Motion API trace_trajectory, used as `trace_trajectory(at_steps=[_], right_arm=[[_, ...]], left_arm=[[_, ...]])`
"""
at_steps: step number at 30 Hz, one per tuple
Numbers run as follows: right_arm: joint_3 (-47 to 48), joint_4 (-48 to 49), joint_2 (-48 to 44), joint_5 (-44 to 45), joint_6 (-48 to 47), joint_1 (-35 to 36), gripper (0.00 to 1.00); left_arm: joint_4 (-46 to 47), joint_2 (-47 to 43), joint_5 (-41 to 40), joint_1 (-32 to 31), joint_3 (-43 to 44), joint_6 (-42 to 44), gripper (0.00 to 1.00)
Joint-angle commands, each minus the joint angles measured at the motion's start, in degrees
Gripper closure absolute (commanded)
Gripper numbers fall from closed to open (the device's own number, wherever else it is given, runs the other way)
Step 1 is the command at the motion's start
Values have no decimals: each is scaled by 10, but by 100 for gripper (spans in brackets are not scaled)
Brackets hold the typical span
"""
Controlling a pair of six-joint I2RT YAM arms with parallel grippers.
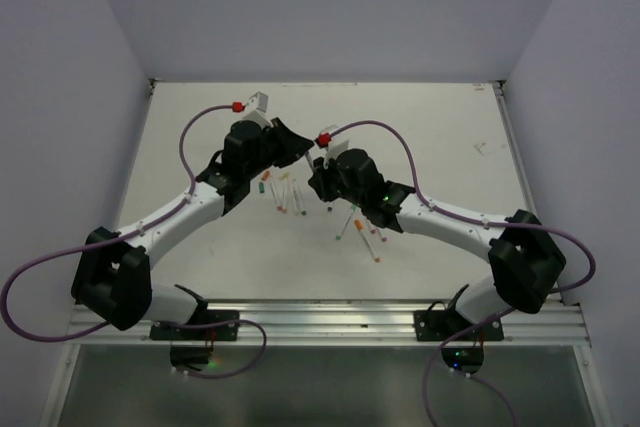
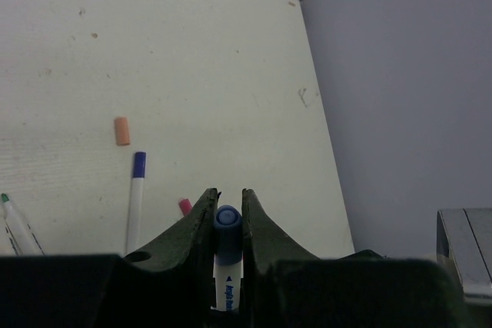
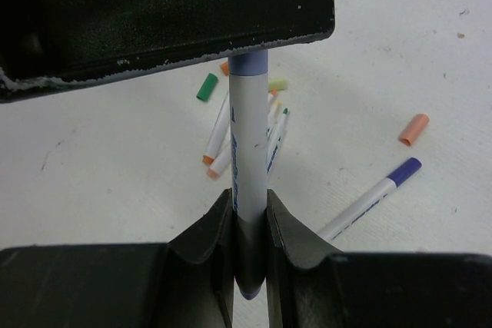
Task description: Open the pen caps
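Note:
One white pen (image 3: 248,151) is held between both grippers above the middle of the table. My right gripper (image 3: 250,213) is shut on the lower part of its barrel. My left gripper (image 2: 228,203) is shut on its blue pen cap (image 2: 227,228), which is still on the barrel; in the right wrist view that cap (image 3: 248,64) shows just under the left finger. In the top view the left gripper (image 1: 303,152) and right gripper (image 1: 320,175) meet tip to tip with the pen showing between them. Loose caps lie on the table: orange (image 3: 413,129), green (image 3: 207,87), pink (image 2: 185,206).
A purple-capped pen (image 3: 369,201) lies to the right below the grippers. Several uncapped white pens (image 3: 217,140) lie in a cluster with coloured tips. More pens (image 1: 365,232) are scattered near the right arm. Purple cables loop over both arms, and grey walls close in the table.

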Motion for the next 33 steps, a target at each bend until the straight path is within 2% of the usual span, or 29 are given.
trace_trajectory(at_steps=[1,8,12,23,33], right_arm=[[-20,13,-7,-13,4,3,100],[-85,21,-33,-14,19,4,100],[-116,25,-44,-17,26,8,100],[-176,36,-56,-17,40,15,100],[-190,39,-43,-10,34,19,100]], left_arm=[[25,-18,-42,-4,14,15,100],[7,-34,-113,0,74,33,100],[27,-37,-142,13,102,33,100],[52,-21,-161,67,219,19,100],[17,0,-182,108,301,14,100]])
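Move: The blue-capped pen is already held at both ends: its cap in the left hand, its barrel in the right. The barrel grip is some 4 cm back, 1 cm right and 4 cm below the left hand; the cap is about 5 cm ahead, 1 cm left and 5 cm above the right hand. On the table, 15 cm below the right hand, a loose blue pen lies 4 cm ahead and 5 cm right, a green pen 4 cm back and 8 cm right, and the opened pens 4 cm ahead and 8 cm left. The pen, still pinched at cap and barrel, is first dipped about 1 cm by both hands together, then carried up off that low point, ending roughly 6 cm higher than it began. The right wrist meanwhile tips its fingers upward some 20 degrees and the left hand edges slightly forward, easing the grips apart along the pen; both grippers keep their hold. ##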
